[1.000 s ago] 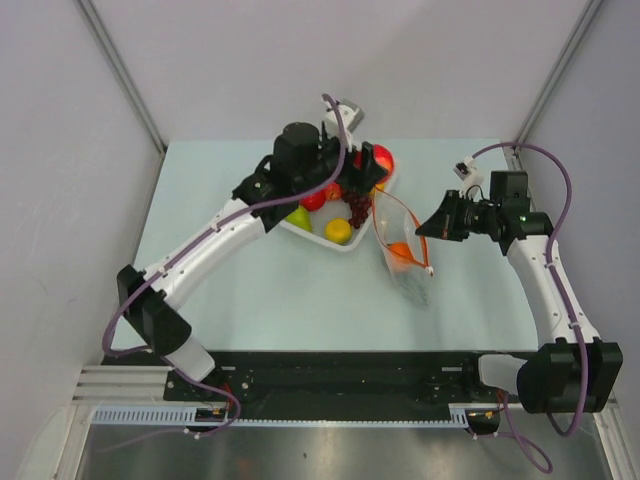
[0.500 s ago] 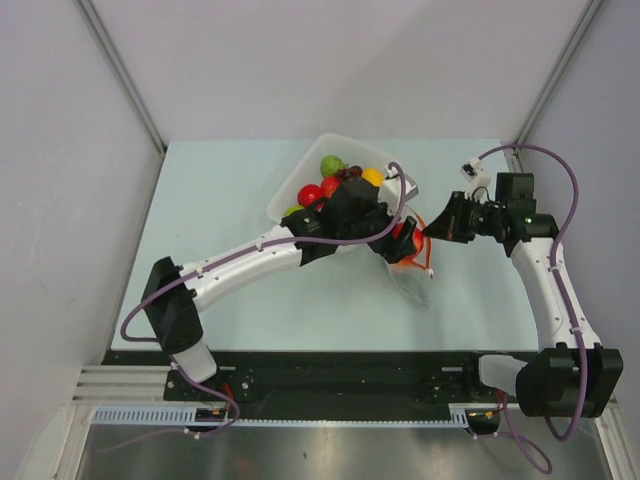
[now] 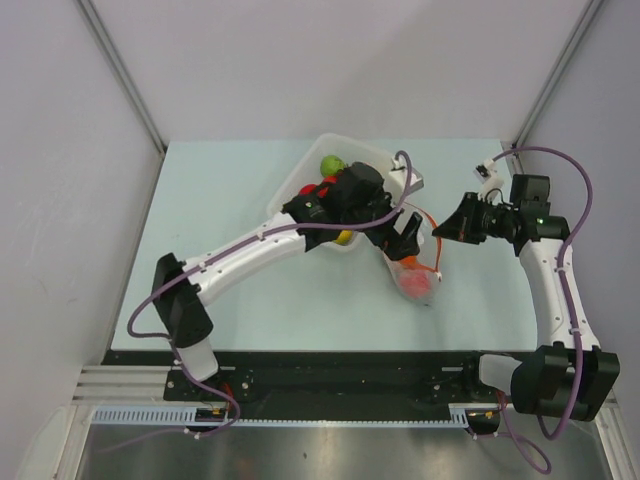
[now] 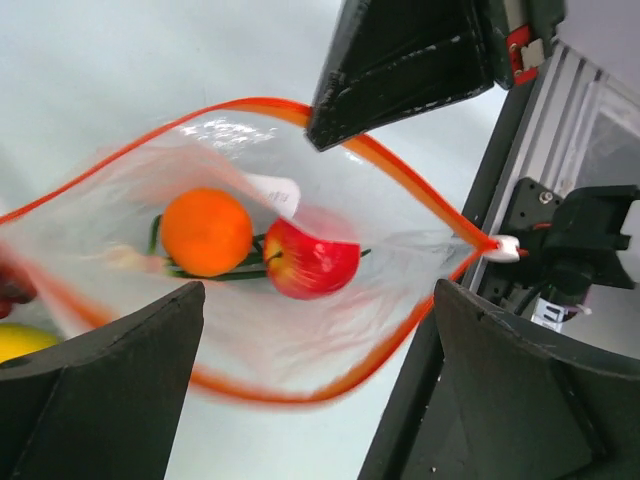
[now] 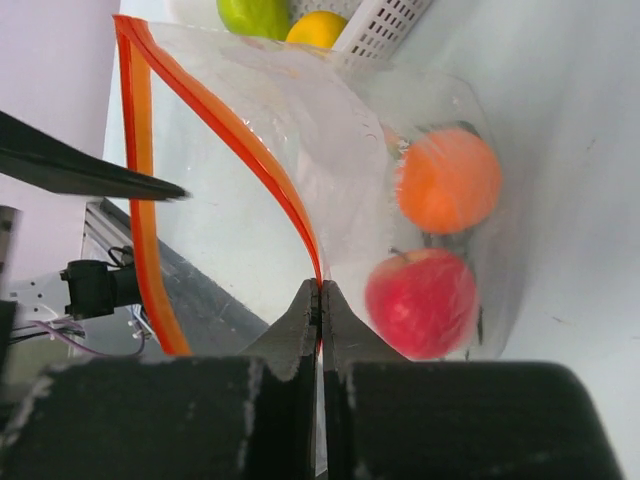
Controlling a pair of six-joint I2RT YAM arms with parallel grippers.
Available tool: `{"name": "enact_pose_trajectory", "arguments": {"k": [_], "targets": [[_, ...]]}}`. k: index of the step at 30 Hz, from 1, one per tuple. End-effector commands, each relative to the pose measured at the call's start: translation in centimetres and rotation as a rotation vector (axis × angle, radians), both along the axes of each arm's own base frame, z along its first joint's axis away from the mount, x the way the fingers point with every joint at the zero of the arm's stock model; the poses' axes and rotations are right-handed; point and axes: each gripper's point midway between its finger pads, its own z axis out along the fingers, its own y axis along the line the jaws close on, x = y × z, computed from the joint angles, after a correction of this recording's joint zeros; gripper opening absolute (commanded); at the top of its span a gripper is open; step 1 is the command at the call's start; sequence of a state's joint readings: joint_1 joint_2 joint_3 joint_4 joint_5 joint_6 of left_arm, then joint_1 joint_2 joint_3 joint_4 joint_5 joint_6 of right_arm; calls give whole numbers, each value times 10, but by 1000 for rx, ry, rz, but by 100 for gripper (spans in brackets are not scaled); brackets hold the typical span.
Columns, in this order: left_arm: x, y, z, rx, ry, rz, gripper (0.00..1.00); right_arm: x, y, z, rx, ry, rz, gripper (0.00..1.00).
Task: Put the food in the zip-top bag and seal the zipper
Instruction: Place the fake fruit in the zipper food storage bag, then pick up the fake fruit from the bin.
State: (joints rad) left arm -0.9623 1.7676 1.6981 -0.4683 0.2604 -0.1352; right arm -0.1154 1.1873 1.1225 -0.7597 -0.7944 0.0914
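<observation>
The zip-top bag (image 3: 410, 268) lies right of the tray with its mouth held open. Its orange-red zipper (image 4: 395, 172) rings the opening. Inside lie an orange (image 4: 206, 231), a red apple (image 4: 312, 262) and thin green beans (image 4: 215, 271). My left gripper (image 3: 406, 231) hovers over the mouth, open and empty (image 4: 315, 330). My right gripper (image 3: 441, 232) is shut on the zipper edge (image 5: 321, 290) and holds that side up. The right wrist view shows the orange (image 5: 448, 180) and the apple (image 5: 422, 302) through the plastic.
The white tray (image 3: 335, 142) stands behind my left arm with a green fruit (image 3: 331, 164), a red fruit (image 3: 309, 188) and a lemon (image 3: 345, 238). It also shows in the right wrist view (image 5: 385, 20). The right gripper's finger (image 4: 410, 60) shows above the bag mouth.
My left arm swung from the tray to the bag mouth with a red apple. The apple now lies inside the bag and the left jaws stand open. The right gripper kept its hold.
</observation>
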Motion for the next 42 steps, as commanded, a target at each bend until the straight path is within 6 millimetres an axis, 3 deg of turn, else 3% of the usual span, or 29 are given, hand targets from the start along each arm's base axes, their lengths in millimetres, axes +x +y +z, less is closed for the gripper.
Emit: {"name": "enact_pose_trajectory", "arguments": {"k": [1, 2, 3, 4, 5, 8, 9, 11, 12, 13, 14, 17, 23, 33, 37, 42], "targets": [[16, 39, 75, -159, -72, 16, 100, -1, -9, 9, -12, -53, 9, 0], [35, 61, 85, -191, -73, 79, 100, -1, -10, 8, -9, -53, 14, 0], [45, 72, 69, -177, -44, 111, 100, 0, -12, 8, -8, -52, 8, 0], [58, 83, 68, -188, -51, 150, 100, 0, -13, 7, -6, -46, 8, 0], [81, 104, 58, -168, -47, 227, 100, 0, -12, 7, -2, -47, 13, 0], [124, 141, 16, -23, -97, 361, 100, 1, -11, 7, 5, -48, 15, 0], [136, 148, -6, 31, -88, 389, 99, 2, -11, 6, 7, -45, 14, 0], [155, 165, -30, 111, -92, 422, 99, 3, -11, 7, 6, -46, 12, 0], [162, 168, -34, 123, -90, 429, 98, 3, -11, 7, 6, -47, 13, 0], [168, 169, -57, 161, -45, 430, 97, 3, -11, 6, 6, -44, 13, 0], [173, 172, -64, 189, -55, 404, 96, 3, -12, 7, 4, -44, 11, 0], [178, 167, -89, 231, 3, 361, 94, 3, -12, 5, -1, -41, 7, 0], [163, 146, -142, 256, 144, 280, 100, 5, -13, 1, 2, -24, 4, 0], [167, 124, -178, 234, 226, 272, 96, 7, -13, 0, -5, -21, 3, 0], [160, 120, -182, 234, 257, 238, 84, 6, -11, -1, -1, -17, 5, 0], [164, 125, -143, 191, 212, 237, 61, 7, -10, 2, 1, -24, 6, 0]]}}
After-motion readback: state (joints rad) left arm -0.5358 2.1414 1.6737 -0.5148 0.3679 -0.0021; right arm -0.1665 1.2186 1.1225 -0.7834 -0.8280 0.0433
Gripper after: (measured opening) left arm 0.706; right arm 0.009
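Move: The near yellow fruit in the white basket lies about 15 cm ahead of the left hand, 13 cm to its left and 20 cm below. The grapes are some 10 cm beyond that fruit and 6 cm to its right, the green pear 10 cm to its left and 4 cm farther out. The bagged orange is about 7 cm ahead of the left hand, 4 cm right. From the right hand, the yellow fruit is roughly 22 cm left, 6 cm ahead, 15 cm lower. Left hand arcs some 20 cm forward-left, sinks about 20 and pinches the yellow fruit; right keeps the bag. ##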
